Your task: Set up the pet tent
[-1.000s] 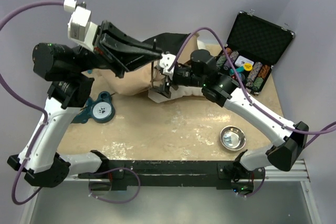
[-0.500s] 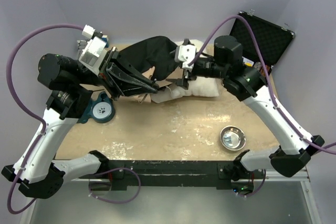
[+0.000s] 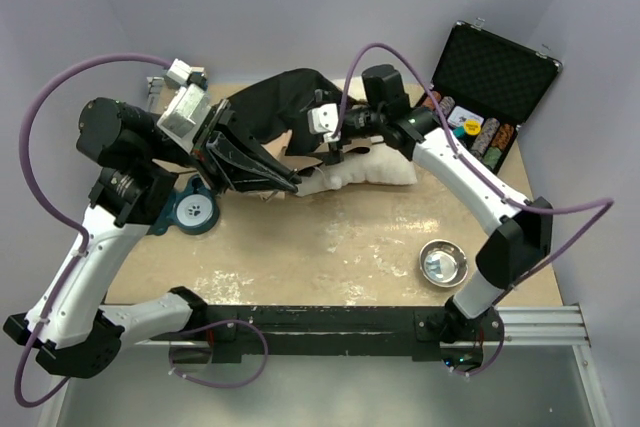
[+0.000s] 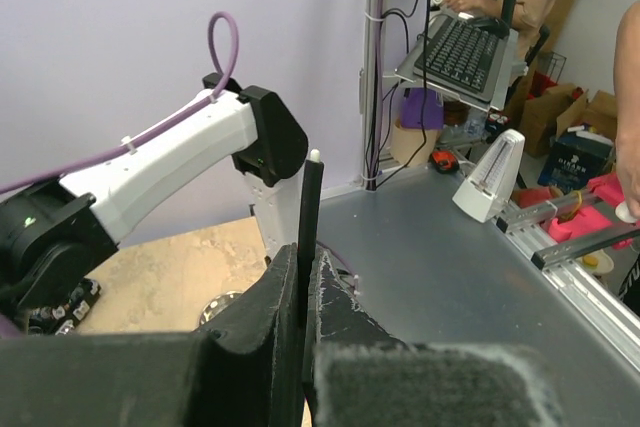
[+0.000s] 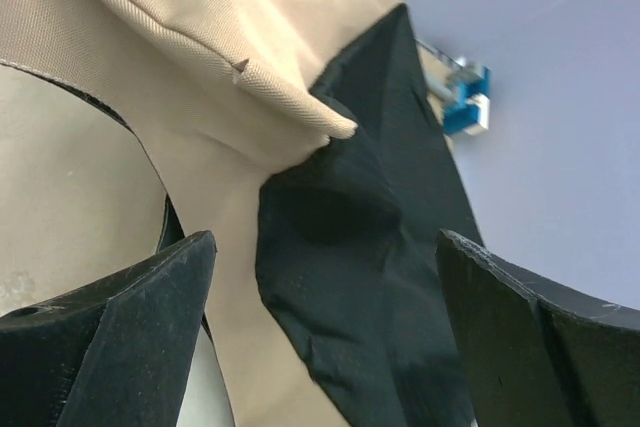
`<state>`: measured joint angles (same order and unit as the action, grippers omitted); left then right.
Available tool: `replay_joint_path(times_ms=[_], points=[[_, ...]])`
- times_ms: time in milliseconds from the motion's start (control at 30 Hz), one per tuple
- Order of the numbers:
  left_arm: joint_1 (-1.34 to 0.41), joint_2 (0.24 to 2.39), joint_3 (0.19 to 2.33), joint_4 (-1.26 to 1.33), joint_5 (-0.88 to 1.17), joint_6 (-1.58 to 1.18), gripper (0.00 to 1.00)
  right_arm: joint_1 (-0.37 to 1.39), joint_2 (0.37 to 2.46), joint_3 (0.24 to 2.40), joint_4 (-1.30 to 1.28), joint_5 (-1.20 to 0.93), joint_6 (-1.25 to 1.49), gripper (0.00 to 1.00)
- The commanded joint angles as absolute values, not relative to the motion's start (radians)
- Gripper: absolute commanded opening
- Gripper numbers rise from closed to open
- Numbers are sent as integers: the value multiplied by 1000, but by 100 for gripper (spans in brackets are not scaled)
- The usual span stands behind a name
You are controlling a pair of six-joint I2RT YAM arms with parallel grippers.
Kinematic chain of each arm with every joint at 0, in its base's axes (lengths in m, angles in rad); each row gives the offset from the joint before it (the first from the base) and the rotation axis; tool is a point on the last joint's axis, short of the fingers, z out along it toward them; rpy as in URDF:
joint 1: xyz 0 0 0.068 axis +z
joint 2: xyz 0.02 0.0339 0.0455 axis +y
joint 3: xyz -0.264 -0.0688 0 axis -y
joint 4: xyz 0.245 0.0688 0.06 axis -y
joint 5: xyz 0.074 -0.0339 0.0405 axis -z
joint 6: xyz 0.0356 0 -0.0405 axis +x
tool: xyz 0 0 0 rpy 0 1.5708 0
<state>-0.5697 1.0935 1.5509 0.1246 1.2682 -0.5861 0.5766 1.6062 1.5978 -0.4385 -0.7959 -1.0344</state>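
Note:
The pet tent (image 3: 283, 99) lies collapsed at the back of the table, black lining uppermost and tan cloth (image 3: 287, 143) below it. My left gripper (image 3: 292, 185) is shut on a thin dark tent pole (image 4: 309, 209) with a white tip, which stands up between the jaws (image 4: 304, 272). My right gripper (image 3: 333, 150) hangs open just right of the tent, over the edge of the white cushion (image 3: 368, 169). In the right wrist view the tan and black tent fabric (image 5: 340, 237) fills the space ahead of the open gripper (image 5: 325, 282); I cannot tell whether the fingers touch it.
An open black case of poker chips (image 3: 487, 82) stands at the back right. A small metal bowl (image 3: 443, 262) sits near the front right. A teal holder with a white disc (image 3: 193, 210) lies under the left arm. A blue clamp (image 5: 465, 113) sits beyond the tent.
My left gripper has come down with the pole. The right gripper has opened wider and shifted back toward the tent. The tent fabric has slumped lower.

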Motion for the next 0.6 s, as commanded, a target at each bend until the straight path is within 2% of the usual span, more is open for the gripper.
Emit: replay_joint_path(times_ms=[0,133,333,400,467,567], points=[[-561,1120,1578,38,1304,-538,0,595,1661,1666,-440,-937,-1117,95],[-560,1131,1586,5,1305,-519,0,604,1726,1698,-445,-982,-1105,94],[-561,1140,1578,-35,1298,-502,0,641,1795,1716,-358,-1014,-990,87],[-560,1143,1585,-49,1295,-491,0,641,1810,1730,-354,-1032,-956,76],[-560,1146,1589,-64,1290,-479,0,641,1818,1736,-370,-1037,-954,55],[-549,1143,1589,-84,1285,-465,0,641,1822,1744,-400,-1046,-951,30]])
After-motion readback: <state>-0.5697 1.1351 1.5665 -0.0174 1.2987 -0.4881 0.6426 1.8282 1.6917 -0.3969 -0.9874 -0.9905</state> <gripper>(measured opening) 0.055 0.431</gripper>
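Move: The open end of the tan pole sleeve hangs about 7 cm to the left of my open right hand, some 4 cm below and level with it fore and aft. The tent's black panel lies beyond it, about 8 cm left of this hand, 6 cm ahead and 8 cm down. The white cushion is roughly 11 cm to this hand's right and 25 cm below, level with it fore and aft. From my left hand, still gripping the pole, the sleeve end is about 25 cm ahead, 3 cm left and 26 cm down. I send my open right hand down and then mostly left, about 6 cm left and 4.5 cm down in all, to bring its fingers either side of the sleeve end, turning some 15 degrees, mainly counter-clockwise. As it slows I start closing the fingers around the sleeve, to roughly half open. My left hand keeps its pinch on the pole and eases down and slightly forward, some 2.5 cm. ##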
